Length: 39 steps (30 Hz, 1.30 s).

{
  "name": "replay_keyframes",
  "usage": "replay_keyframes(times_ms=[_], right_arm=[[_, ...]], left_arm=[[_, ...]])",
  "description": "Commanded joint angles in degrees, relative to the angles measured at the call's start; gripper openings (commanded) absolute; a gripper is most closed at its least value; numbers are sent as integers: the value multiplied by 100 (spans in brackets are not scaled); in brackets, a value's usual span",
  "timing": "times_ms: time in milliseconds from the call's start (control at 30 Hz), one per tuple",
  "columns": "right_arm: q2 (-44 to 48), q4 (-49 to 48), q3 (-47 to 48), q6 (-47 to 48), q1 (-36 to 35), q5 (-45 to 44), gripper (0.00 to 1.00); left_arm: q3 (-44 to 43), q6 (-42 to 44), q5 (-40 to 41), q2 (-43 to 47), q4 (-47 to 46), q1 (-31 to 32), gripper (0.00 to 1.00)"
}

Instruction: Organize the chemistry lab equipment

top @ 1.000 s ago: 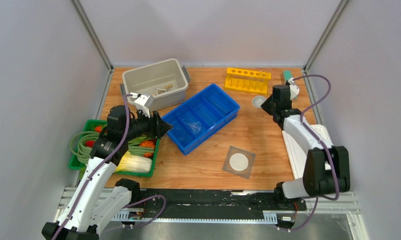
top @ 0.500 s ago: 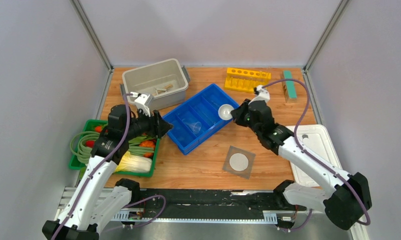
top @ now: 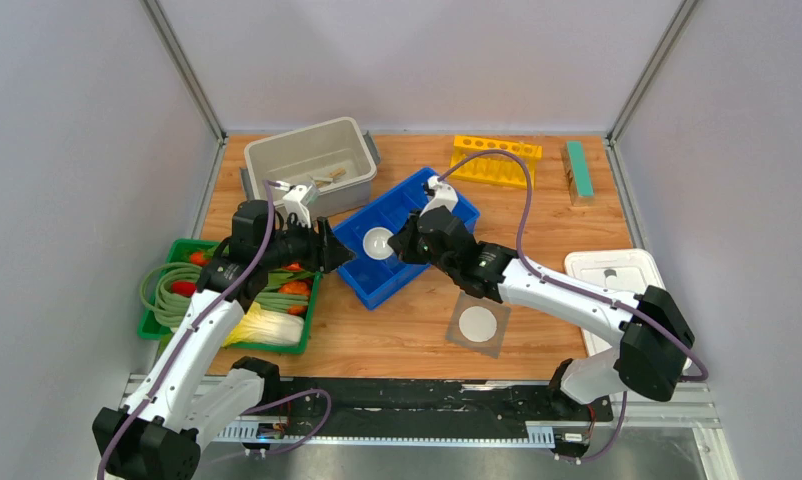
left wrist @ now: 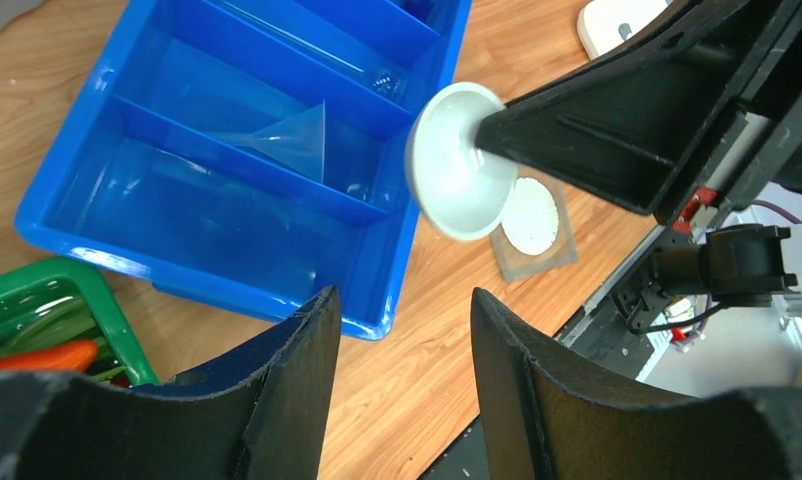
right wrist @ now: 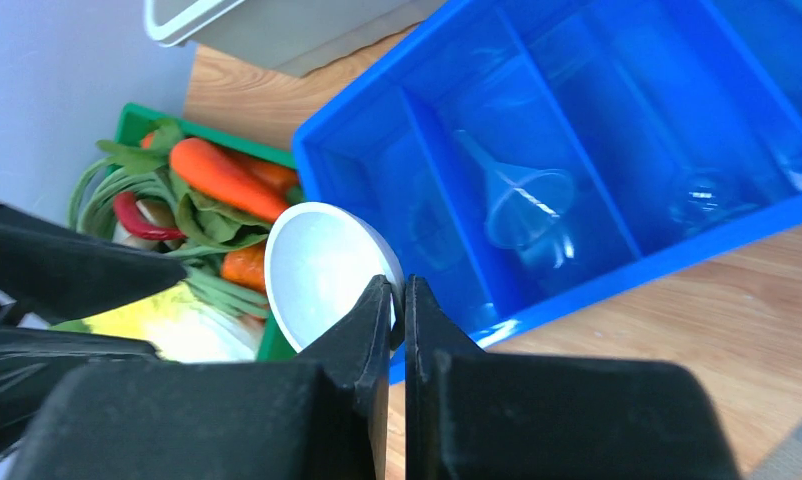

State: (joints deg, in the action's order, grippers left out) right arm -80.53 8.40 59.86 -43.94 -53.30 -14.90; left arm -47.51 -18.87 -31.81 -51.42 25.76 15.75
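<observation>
My right gripper (top: 397,246) (right wrist: 398,292) is shut on the rim of a small white round dish (top: 379,241) (right wrist: 317,262) (left wrist: 455,165). It holds the dish tilted above the near-left end of the blue divided bin (top: 377,205) (right wrist: 617,270) (left wrist: 217,265). A clear funnel (right wrist: 522,205) (left wrist: 282,140) lies in a middle compartment, and a clear glass tube (left wrist: 307,45) lies further along. My left gripper (top: 333,254) (left wrist: 405,305) hovers open and empty beside the bin's left corner. The grey square mesh with white disc (top: 478,323) (left wrist: 532,215) lies on the table near the bin.
A green tray (top: 153,325) of vegetables sits under my left arm. A grey tub (top: 307,160) stands at the back left. At the back are a yellow rack (top: 495,160) and a green block (top: 577,170). A white lid (top: 617,270) lies at the right.
My right arm has swung from the back right to the bin's left end, carrying the white dish. My left gripper shifted slightly towards the bin and stayed open.
</observation>
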Motion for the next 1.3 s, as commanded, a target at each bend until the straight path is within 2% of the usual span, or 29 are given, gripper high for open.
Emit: replay_keyframes(times_ms=[0,133,267,400,533,600,733,833,900,1033,1267], right_arm=[[-287,-515,614,-149,-251,39,0],[-367,-682,747,-141,-453,39,0],[-340,-779,721,-194,-559,171,0],[-305,-770,677,-150,-612,189,1],[-305,-1007,580,-44,-673,198,7],[-331,-1007,527,-62,-691,215,14],[-253,-1034,370,-97,-708,259,34],[-60,-1008,159,-71,-717,215,58],[159,-955,-34,-44,-708,101,69],[817,-623,-448,70,-708,-206,100],[2040,38,-1124,184,-717,-918,100]], left_arm=[[-127,-117,-273,-8,-220,7,59],[-145,-99,-220,-44,-168,7,58],[-154,-81,-237,-44,-159,7,50],[-154,-73,-273,-70,-168,-1,31],[-145,-46,-299,-79,-168,-2,13],[-145,-38,-317,-96,-168,7,2],[-136,-11,-273,-88,-142,7,0],[-189,85,-106,-70,-19,7,0],[-189,121,43,-35,17,7,0],[-346,287,815,-70,288,7,0],[-1409,779,2449,-588,869,-10,0]])
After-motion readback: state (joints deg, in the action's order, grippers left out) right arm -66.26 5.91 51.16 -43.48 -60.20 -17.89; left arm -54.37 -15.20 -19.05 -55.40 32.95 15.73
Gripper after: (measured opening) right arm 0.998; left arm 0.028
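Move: Over the blue box, the right hand still holds the white dish, which lies about 3 cm to its left and 1 cm ahead. The left hand's open fingers wait some 10 cm to its left, 2 cm back and 3 cm higher. From the left hand, the dish is roughly 7 cm right, 3 cm ahead and 3 cm lower; the blue box's middle is 8 cm right, 11 cm ahead and 16 cm below. Bringing the white dish about 6 cm left, a little back and up, the right hand sets it between the left hand's fingers, which close on its rim while that hand stays nearly in place. The right fingers then open wide and draw away some 7 cm to the right and slightly back, as the left hand carries the dish about 3 cm left and forward. ##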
